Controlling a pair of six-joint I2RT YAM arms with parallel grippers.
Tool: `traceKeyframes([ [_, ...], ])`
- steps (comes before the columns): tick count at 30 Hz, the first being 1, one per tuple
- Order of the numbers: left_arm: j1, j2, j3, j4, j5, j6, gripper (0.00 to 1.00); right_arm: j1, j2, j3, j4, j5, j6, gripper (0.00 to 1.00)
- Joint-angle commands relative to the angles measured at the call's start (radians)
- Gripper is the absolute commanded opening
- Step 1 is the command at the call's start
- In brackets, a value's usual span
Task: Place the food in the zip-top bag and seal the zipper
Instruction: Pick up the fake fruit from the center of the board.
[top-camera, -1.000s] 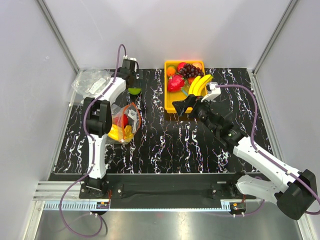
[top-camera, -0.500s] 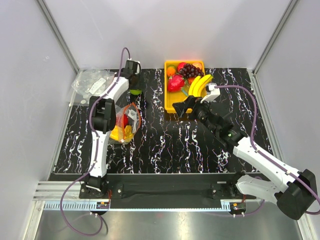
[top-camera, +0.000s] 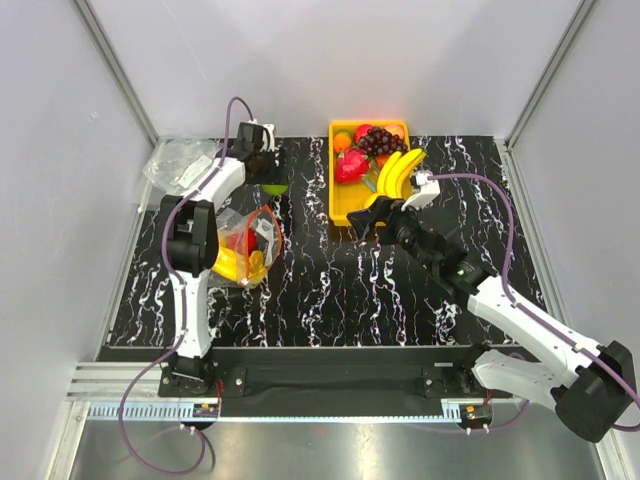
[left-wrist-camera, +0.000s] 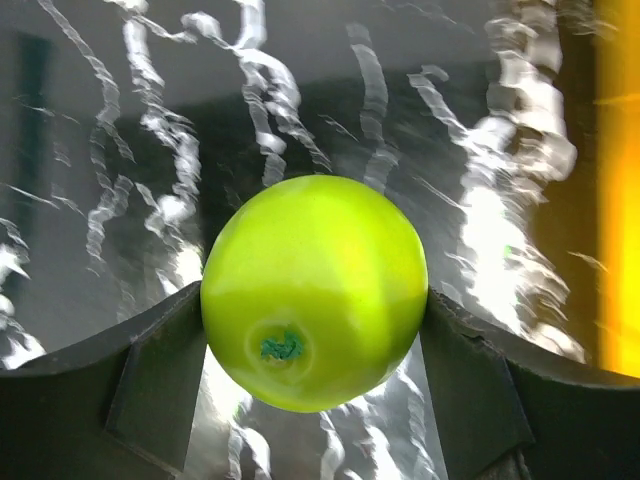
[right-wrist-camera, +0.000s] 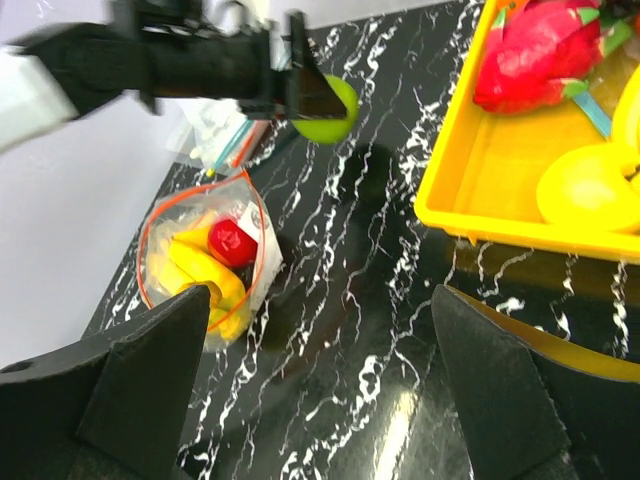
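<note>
A green apple (left-wrist-camera: 315, 280) sits between the fingers of my left gripper (left-wrist-camera: 312, 340), which touch it on both sides. From above, the apple (top-camera: 273, 186) and left gripper (top-camera: 268, 178) are at the back left of the table. The clear zip-top bag (top-camera: 245, 245) lies nearer, its mouth held wide, with its red-orange zipper (right-wrist-camera: 262, 240) forming a loop. Bananas and a red fruit (right-wrist-camera: 230, 242) lie inside. My right gripper (top-camera: 362, 215) hangs open and empty by the near-left corner of the yellow tray (top-camera: 340, 205).
The yellow tray (right-wrist-camera: 500, 225) holds bananas (top-camera: 398, 170), grapes, a red dragon fruit (right-wrist-camera: 540, 50) and other fruit. A pile of clear packets with white labels (top-camera: 185, 165) lies at the back left corner. Grey walls enclose the table.
My left gripper's fingers have closed in onto the green apple while its wrist shifted slightly. My right gripper has sunk a little, still open.
</note>
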Motion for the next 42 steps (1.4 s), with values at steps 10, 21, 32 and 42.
traceKeyframes([
  [10, -0.054, -0.506, -0.327, 0.177, 0.403, -0.267, 0.49, 0.006, -0.218, -0.084, -0.060, -0.246, -0.267, 1.00],
  [21, -0.161, -0.845, -0.618, 0.257, 0.532, -0.428, 0.51, 0.008, -0.285, -0.204, 0.171, -0.377, -0.409, 1.00],
  [32, -0.226, -0.995, -0.701, 0.243, 0.610, -0.485, 0.52, 0.008, -0.275, -0.357, 0.440, -0.486, -0.522, 1.00],
  [42, -0.292, -1.045, -0.809, 0.311, 0.650, -0.554, 0.53, 0.041, -0.203, -0.342, 0.574, -0.517, -0.640, 1.00],
])
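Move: The left gripper already holds the green fake fruit just off the board; the waiting right gripper is about 25 cm back from it, 24 cm to its right and 19 cm higher. From the left hand, the open food bag sits some 19 cm back and 5 cm left, the yellow tray roughly 5 cm ahead and 27 cm right, both slightly lower. From the right hand, the fruit is 25 cm ahead, 24 cm left and 19 cm below. Bring the left gripper with the fruit up steeply and back, then mostly back and to the right towards the right gripper, some 30 cm back and 20 cm up, keeping the grip and rolling so the fingers swing rightward. Meanwhile draw the open right gripper back about 8 cm, tipping its fingers up and turning them left towards the fruit. ##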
